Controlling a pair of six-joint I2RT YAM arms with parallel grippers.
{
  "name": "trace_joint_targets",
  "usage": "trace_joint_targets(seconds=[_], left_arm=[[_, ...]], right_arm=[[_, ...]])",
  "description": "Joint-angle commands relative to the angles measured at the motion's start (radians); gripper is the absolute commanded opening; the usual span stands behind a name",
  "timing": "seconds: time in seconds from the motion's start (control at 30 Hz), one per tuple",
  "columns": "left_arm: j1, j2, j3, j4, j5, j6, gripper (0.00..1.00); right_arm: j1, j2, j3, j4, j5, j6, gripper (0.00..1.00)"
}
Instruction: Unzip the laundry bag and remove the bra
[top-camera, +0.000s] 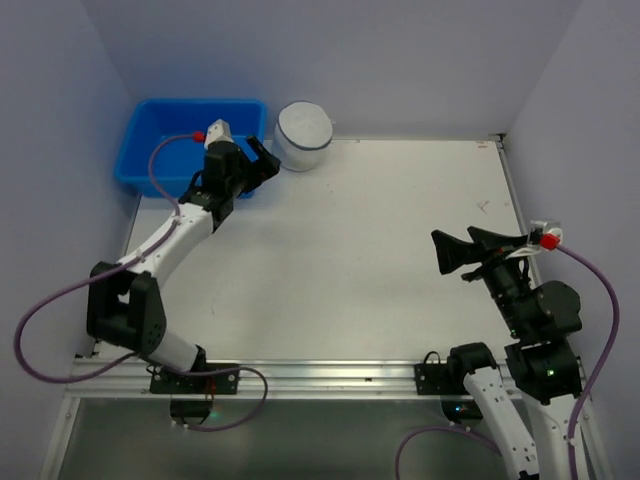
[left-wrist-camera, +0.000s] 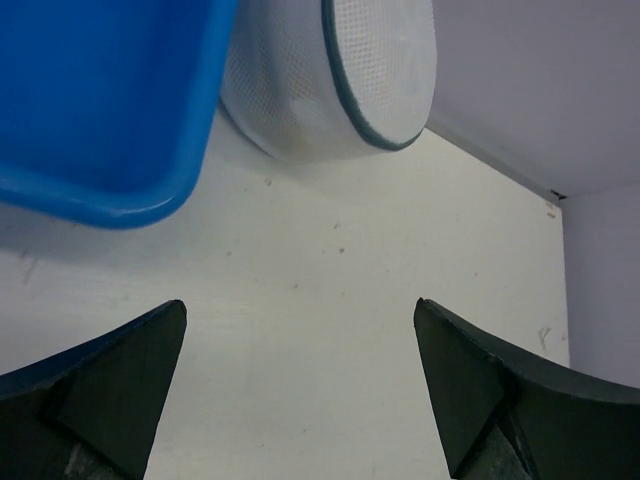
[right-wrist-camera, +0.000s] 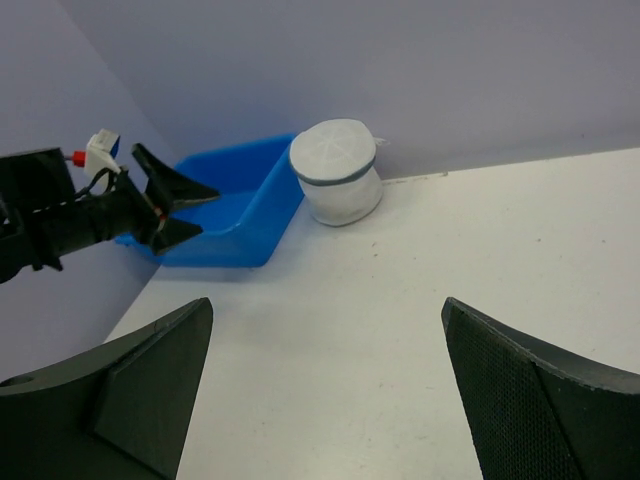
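Observation:
The laundry bag (top-camera: 302, 135) is a small round white mesh drum with a dark zipper line around its rim, standing at the back of the table next to the blue tub. It also shows in the left wrist view as the laundry bag (left-wrist-camera: 330, 90) and in the right wrist view as the laundry bag (right-wrist-camera: 338, 175). The bra is hidden. My left gripper (top-camera: 262, 168) (left-wrist-camera: 300, 305) is open and empty, a short way in front and left of the bag, not touching it. At the table's right side my right gripper (top-camera: 452, 232) (right-wrist-camera: 328, 302) hangs open and empty, far from the bag.
A blue plastic tub (top-camera: 190, 140) (left-wrist-camera: 100, 100) (right-wrist-camera: 235, 215) sits in the back left corner, touching the bag's left side. The white table (top-camera: 380, 250) is walled at the back and both sides. The left arm reaches beside the tub's front right corner.

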Motion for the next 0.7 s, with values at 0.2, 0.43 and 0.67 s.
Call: trace_joint_targets(seconds=[0.2,0.43,0.67], left_arm=[[-0.064,0.473,0.414,0.274,-0.086,-0.135,1.0],[-0.07,0.777,0.721,0.237,-0.124,-0.092,1.0],[-0.07,0.941,0.824,0.312,-0.118,-0.072,0.57]], right_arm=[[0.004,-0.013,-0.046,0.081,-0.031,-0.001,0.99],[0.012,-0.042,-0.097,0.119,-0.054,-0.012,0.99],[0.015,-0.045,-0.112,0.131,-0.092,-0.015,0.99]])
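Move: Some 25 cm ahead of the left hand, 12 cm to its right and 13 cm below, stands the white mesh laundry bag near the table's far edge. The blue bin is the bag's neighbour, its middle about 20 cm ahead of the left hand, 21 cm to its left and 15 cm below. From the right hand the bag lies far ahead, roughly 48 cm, with 26 cm to the left and 27 cm down. Sweeping forward some 20 cm and about 10 cm to the right, the wide-open left hand first travels nearly level, then sinks about 9 cm in all onto the near left part of the laundry bag's lid. The fingers start to close there, down to about two-thirds open, as they come against the mesh. The right hand sinks a couple of centimetres, still open and empty. ##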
